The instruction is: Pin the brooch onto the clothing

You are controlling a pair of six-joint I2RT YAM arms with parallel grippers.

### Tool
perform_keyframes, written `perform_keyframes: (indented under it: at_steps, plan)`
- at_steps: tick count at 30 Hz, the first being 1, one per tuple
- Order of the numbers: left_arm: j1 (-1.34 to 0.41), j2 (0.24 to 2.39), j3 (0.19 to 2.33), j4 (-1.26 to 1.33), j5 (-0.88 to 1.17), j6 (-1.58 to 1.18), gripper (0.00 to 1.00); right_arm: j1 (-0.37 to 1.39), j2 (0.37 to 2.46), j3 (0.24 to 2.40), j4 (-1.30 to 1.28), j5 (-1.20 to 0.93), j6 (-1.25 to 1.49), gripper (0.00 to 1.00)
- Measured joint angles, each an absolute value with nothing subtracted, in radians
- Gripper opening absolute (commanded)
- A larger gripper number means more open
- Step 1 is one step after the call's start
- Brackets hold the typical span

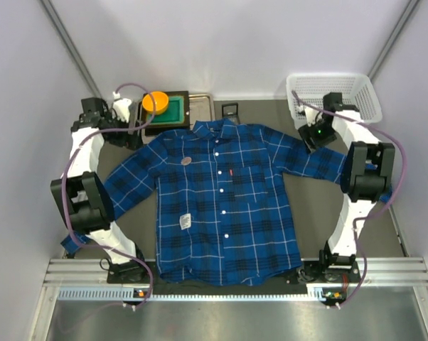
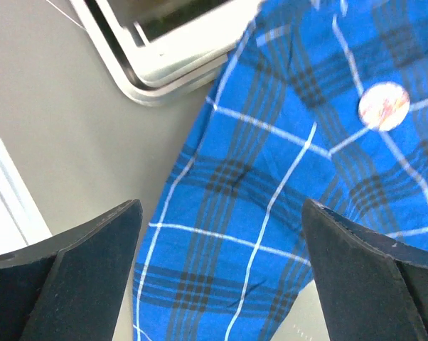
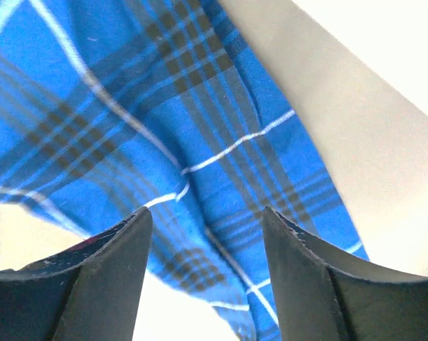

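The clothing (image 1: 221, 206), a blue plaid shirt, lies spread flat on the table with its collar at the far side. The brooch (image 1: 186, 159), a small round pinkish disc, rests on the chest to the left of the button line; it also shows in the left wrist view, brooch (image 2: 384, 106). My left gripper (image 1: 132, 135) hovers over the shirt's left shoulder, left gripper (image 2: 221, 213) wide open with only cloth (image 2: 271, 213) below it. My right gripper (image 1: 310, 138) is over the right sleeve, right gripper (image 3: 205, 217) open, jaws apart above the sleeve (image 3: 200, 128).
An orange round dish (image 1: 156, 101) sits on a green block (image 1: 174, 110) beside a metal tray (image 1: 202, 106) at the far left; the tray's rim (image 2: 171, 60) is close to the shoulder. A white basket (image 1: 342, 89) stands far right. A small black object (image 1: 230, 110) lies behind the collar.
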State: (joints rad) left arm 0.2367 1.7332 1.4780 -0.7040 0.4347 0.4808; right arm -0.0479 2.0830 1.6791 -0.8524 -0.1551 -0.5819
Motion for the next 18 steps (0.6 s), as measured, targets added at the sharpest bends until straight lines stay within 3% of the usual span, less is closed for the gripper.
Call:
perform_keyframes:
  at_steps: [5,6,11,15,18]
  plan:
    - [0.237,1.599,1.473,-0.593,0.454,0.382,0.98,-0.027,1.84,1.657,-0.842,-0.213,-0.532,0.82]
    - [0.237,1.551,1.462,-0.554,0.458,0.353,0.98,-0.015,1.771,1.657,-0.827,-0.226,-0.519,0.99]
    - [0.234,1.363,1.479,-0.494,0.49,0.252,0.98,0.014,1.501,1.655,-0.703,-0.323,-0.417,0.99]
    - [0.214,1.378,1.615,-0.582,0.508,0.235,0.98,0.017,1.36,1.604,-0.581,-0.404,-0.288,0.99]
    - [0.196,1.384,1.576,-0.654,0.494,0.229,0.98,0.017,1.289,1.477,-0.545,-0.492,-0.267,0.99]
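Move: Neither hand goes for anything now; the brooch already lies on the shirt's left chest, about 6 cm back, 15 cm right and 14 cm below the left hand. The left sleeve's middle lies about 13 cm back and 6 cm left of that hand. From the right hand the brooch is some 43 cm left, 4 cm back and 4 cm down; the right sleeve lies about 4 cm back, level sideways, and just below. Both empty hands rise from the shirt, left about 20 cm, right 30, tilting up; the right opens fully. ##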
